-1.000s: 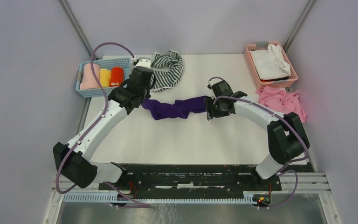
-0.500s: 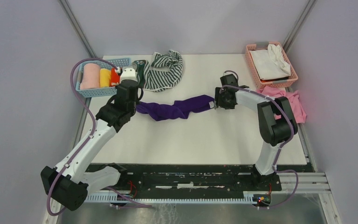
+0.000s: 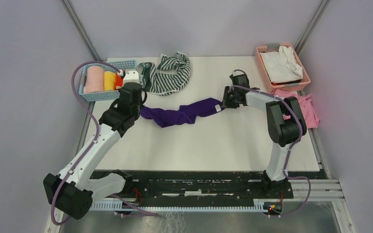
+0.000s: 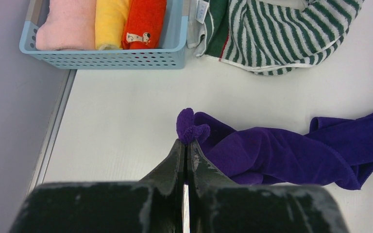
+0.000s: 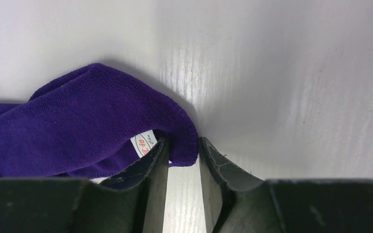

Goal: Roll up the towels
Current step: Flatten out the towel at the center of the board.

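The purple towel (image 3: 179,114) lies stretched in a twisted band across the middle of the table. My left gripper (image 3: 141,108) is shut on its left corner, which bunches just past the fingertips (image 4: 188,141). My right gripper (image 3: 222,105) sits at the towel's right end. Its jaws stand a little apart around the labelled corner (image 5: 182,143), and a gap shows beside the right finger. The green-and-white striped towel (image 3: 172,73) lies crumpled at the back of the table, and also shows in the left wrist view (image 4: 281,34).
A blue basket (image 3: 85,80) with pink, yellow and red rolls stands at the back left. A pink basket (image 3: 260,60) holding a white cloth (image 3: 281,65) stands at the back right. A pink cloth (image 3: 298,107) lies near the right edge.
The left gripper pulled the towel's left end leftward. The right gripper moved toward the back of the table to the towel's right corner, and its jaws have narrowed around it.
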### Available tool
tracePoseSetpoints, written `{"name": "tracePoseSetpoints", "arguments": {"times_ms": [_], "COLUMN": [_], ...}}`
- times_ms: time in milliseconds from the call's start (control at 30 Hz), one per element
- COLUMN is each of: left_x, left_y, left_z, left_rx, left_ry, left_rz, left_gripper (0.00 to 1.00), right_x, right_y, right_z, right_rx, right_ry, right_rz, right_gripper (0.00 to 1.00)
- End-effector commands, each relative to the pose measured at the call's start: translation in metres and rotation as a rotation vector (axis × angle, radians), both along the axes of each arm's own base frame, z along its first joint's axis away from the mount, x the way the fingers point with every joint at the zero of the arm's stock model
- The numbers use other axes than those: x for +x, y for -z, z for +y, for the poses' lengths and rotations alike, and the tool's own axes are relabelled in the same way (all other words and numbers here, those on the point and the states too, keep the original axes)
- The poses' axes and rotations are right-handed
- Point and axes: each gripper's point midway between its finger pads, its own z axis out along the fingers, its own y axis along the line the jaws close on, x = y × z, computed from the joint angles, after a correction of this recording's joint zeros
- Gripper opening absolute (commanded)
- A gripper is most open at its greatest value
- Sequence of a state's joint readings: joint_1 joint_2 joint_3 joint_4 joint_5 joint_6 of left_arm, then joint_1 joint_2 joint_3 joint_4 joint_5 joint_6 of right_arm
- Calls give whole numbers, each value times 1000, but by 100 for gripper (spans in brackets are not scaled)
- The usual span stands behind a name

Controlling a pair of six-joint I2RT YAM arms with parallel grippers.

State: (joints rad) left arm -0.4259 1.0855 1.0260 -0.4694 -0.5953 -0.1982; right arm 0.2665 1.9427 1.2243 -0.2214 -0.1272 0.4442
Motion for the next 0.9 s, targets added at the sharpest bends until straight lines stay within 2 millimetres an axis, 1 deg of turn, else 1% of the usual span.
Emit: {"name": "tracePoseSetpoints", "arguments": {"times_ms": [0,100,133,233,300,367,433,467,533,600,700,767,833,867], "left_x": [4,2,1,-5,-12,-19,-27,-30,-34,-35,-32,-29,-24,-22], "left_y": [-16,-19,-21,-30,-36,-40,-43,-44,-45,-42,-30,-16,1,9], "left_z": [0,0,0,3,8,13,17,18,17,14,13,12,10,10], "left_rx": [-39,-54,-60,-79,-79,-72,-65,-65,-74,-86,-81,-68,-54,-47], "left_ry": [-6,-5,-8,-17,-28,-41,-44,-42,-28,-18,-19,-23,-24,-26], "left_rz": [-69,-77,-84,-102,-109,-105,-94,-93,-84,-76,-60,-28,0,14], "left_gripper": [3,3,3,3,3,3,3,3,3,3,3,3,3,3], "right_x": [-17,-25,-28,-41,-52,-67,-77,-78,-78,-68,-48,-35,-21,-11], "right_y": [12,-4,-13,-45,-72,-98,-124,-137,-160,-181,-198,-200,-196,-192], "right_z": [5,-1,-6,-21,-33,-45,-56,-59,-57,-53,-54,-56,-59,-57], "right_rx": [22,22,11,-3,3,-18,-49,-56,-37,-2,22,23,23,36], "right_ry": [-21,-9,6,44,67,78,101,119,133,154,220,256,305,311], "right_rz": [60,48,42,50,74,111,121,115,102,56,-12,-23,-39,-45], "right_gripper": [27,3,1,0,0,0,0,0,0,0,2,2,6,8]}}
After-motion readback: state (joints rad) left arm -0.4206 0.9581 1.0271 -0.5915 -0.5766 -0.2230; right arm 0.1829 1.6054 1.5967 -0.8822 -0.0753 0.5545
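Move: Between the right hand's half-open fingers, hardly 1 cm to the left and a touch below, is the labelled right end of the purple towel; the towel's middle lies about 16 cm left and 5 cm back. The striped towel is some 24 cm left and 15 cm ahead of the hand, the pink towel roughly 31 cm right and 2 cm back. From the left hand, already pinching the other end, the labelled end is about 35 cm right, 10 cm ahead and 22 cm below. Pinching the towel's labelled end, the right fingers shut; the hand draws back some 6 cm close to the table, then lifts about 20 cm while shifting 5 cm right and easing forward slightly, turning a little clockwise. The left hand keeps its grip on the other end and backs off about 3 cm, rising a little and then starting to sink. ##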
